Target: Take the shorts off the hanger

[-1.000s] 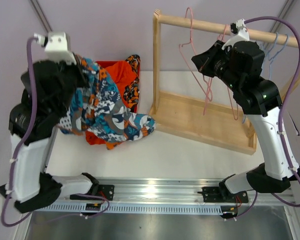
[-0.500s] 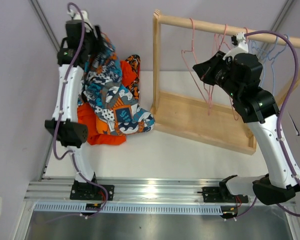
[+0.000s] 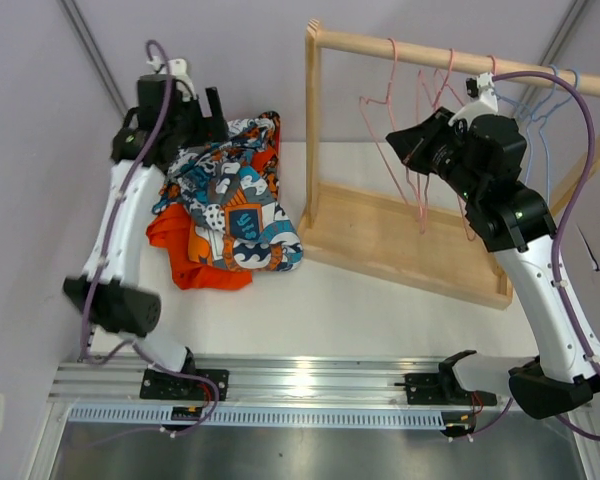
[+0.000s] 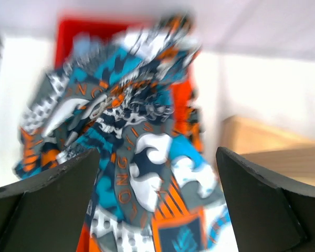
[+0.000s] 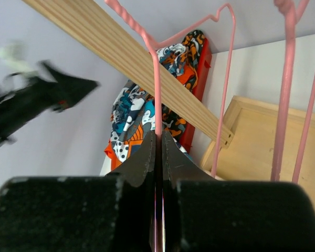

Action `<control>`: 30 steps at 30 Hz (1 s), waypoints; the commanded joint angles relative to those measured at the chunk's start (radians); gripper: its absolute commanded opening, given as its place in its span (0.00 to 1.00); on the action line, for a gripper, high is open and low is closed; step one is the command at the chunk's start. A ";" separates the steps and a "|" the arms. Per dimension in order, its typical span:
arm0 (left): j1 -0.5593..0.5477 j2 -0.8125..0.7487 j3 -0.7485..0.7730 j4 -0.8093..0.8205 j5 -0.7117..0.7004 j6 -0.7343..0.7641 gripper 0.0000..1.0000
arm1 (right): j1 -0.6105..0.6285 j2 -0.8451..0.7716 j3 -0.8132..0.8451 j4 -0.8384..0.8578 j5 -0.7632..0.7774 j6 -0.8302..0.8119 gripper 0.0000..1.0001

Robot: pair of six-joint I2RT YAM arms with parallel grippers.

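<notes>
The teal-orange-white wave-print shorts (image 3: 232, 198) (image 4: 142, 136) lie loose on top of a heap at the back left. Under them are bright orange shorts (image 3: 180, 255), and orange-black blotched shorts (image 3: 267, 130) lie at the heap's far side. My left gripper (image 3: 212, 108) (image 4: 157, 157) hovers above the heap, open, with nothing between its fingers (image 4: 52, 205). My right gripper (image 3: 398, 140) (image 5: 158, 139) is shut on the wire of a bare pink hanger (image 3: 390, 95) (image 5: 156, 79) that hangs from the wooden rail (image 3: 420, 48).
A red bin (image 4: 68, 31) (image 5: 202, 63) sits under the heap. The wooden rack's base tray (image 3: 380, 245) and upright post (image 3: 312, 120) stand right of the heap. More empty pink hangers (image 3: 445, 80) and light blue hangers (image 3: 540, 110) hang on the rail.
My left gripper carried the wave-print shorts to the back left, opened and let them fall onto the heap. My right gripper stayed shut on the pink hanger.
</notes>
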 commanded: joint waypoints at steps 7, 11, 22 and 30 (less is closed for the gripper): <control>-0.088 -0.631 -0.391 0.090 -0.011 -0.020 0.99 | -0.006 -0.053 0.025 -0.085 -0.017 -0.005 0.99; -0.091 -0.794 -0.602 0.088 0.003 -0.023 0.99 | -0.007 -0.105 0.093 -0.174 0.060 -0.048 1.00; -0.091 -1.086 -0.938 0.090 0.050 -0.039 0.99 | -0.011 -0.515 -0.122 -0.142 0.144 -0.258 0.99; -0.091 -1.290 -1.136 0.157 -0.006 -0.038 0.99 | -0.009 -0.942 -0.537 -0.137 0.282 -0.201 0.99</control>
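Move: The right hand still grips the pink hanger, whose middle is some 4 cm ahead, 3 cm left and 4 cm up. The other pink hangers are about 7 cm right and 3 cm ahead. The patterned shorts lie roughly 32 cm left, 7 cm ahead and 42 cm down. From the open left hand, these shorts are about 6 cm back, 4 cm right and 30 cm below, with the orange shorts 16 cm back and 3 cm left. Right hand releases pink hanger, retreating back-right some 25 cm; left draws back similarly from over the shorts. ##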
